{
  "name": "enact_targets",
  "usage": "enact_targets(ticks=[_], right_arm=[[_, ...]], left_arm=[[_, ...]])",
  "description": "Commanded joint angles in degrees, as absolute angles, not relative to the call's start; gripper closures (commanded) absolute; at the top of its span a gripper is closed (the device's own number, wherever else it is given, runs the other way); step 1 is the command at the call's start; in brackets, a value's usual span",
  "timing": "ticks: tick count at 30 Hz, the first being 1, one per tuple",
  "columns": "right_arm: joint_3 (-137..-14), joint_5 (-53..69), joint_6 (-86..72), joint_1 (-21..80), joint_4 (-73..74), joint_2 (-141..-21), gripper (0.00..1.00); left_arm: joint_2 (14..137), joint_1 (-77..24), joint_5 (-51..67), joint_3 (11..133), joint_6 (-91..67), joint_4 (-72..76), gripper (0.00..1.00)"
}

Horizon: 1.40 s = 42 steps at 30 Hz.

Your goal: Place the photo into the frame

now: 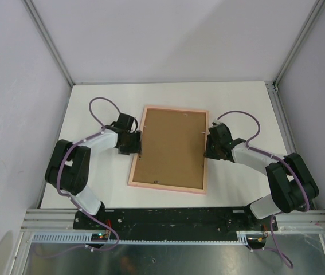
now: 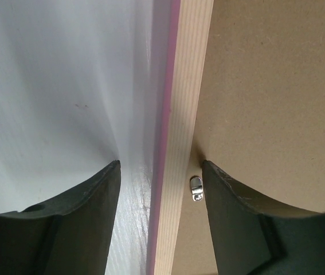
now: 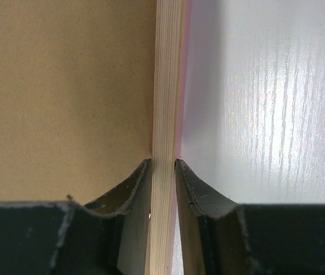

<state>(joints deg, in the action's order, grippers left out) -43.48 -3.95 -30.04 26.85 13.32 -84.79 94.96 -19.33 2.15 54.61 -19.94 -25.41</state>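
Observation:
The frame [image 1: 176, 107], pale wood with a pink edge, lies back side up in the middle of the table. A brown backing board [image 1: 171, 146] fills it. The photo is hidden. My left gripper [image 1: 134, 143] stands open astride the left rail [image 2: 188, 103], one finger on the table and the other over the board, neither touching the rail. A small metal tab [image 2: 196, 189] sits beside the inner finger. On the opposite side my right gripper [image 1: 208, 146] is shut on the right rail [image 3: 165, 86], with both fingers [image 3: 142, 183] pressed against the wood.
The white table [image 1: 242, 109] is walled in on the left, back and right by grey panels. Aluminium posts [image 1: 50, 43] rise at the back corners. A black mounting bar [image 1: 168, 217] runs along the near edge.

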Motion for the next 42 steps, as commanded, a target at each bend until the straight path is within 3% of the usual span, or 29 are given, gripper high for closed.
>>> enact_targets(ticks=[1,17,42], right_arm=[[-43.3,-3.4,-30.6,27.0,11.5,-84.6,0.72],[-43.3,-2.9,-30.6,27.1,11.1,-84.5,0.73],[-43.3,-2.4,-30.6,26.9,10.9,-84.8,0.76]], left_arm=[[91.6,-20.2,3.0,53.1,-21.0,-24.5,0.38],[88.4,-21.3,1.2,48.9,-22.8,-24.7,0.45],[88.9,-21.4,-5.4,47.0,-34.2,-24.1,0.9]])
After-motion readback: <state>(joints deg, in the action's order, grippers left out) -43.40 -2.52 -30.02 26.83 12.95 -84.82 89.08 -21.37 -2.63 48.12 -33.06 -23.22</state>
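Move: The left fingers straddle the frame's left bar; the spot to pinch is about 2 cm back, level sideways and 1 cm lower. A small metal clip sits about 1 cm back and 2 cm right of this hand, and the frame's near left corner some 13 cm back and 3 cm left. From the right hand, already gripping the right bar, the left-bar spot is about 30 cm left, roughly level ahead, 1 cm lower. Slide the left gripper back along the frame's left bar about 2 cm at the same low height, then stay nearly in place while turning it some 12 degrees counter-clockwise. As it turns, close the half-open fingers on the bar, one outside and one over the brown backing beside the metal clip, and pinch it. Keep the right fingers' hold on the opposite bar. ##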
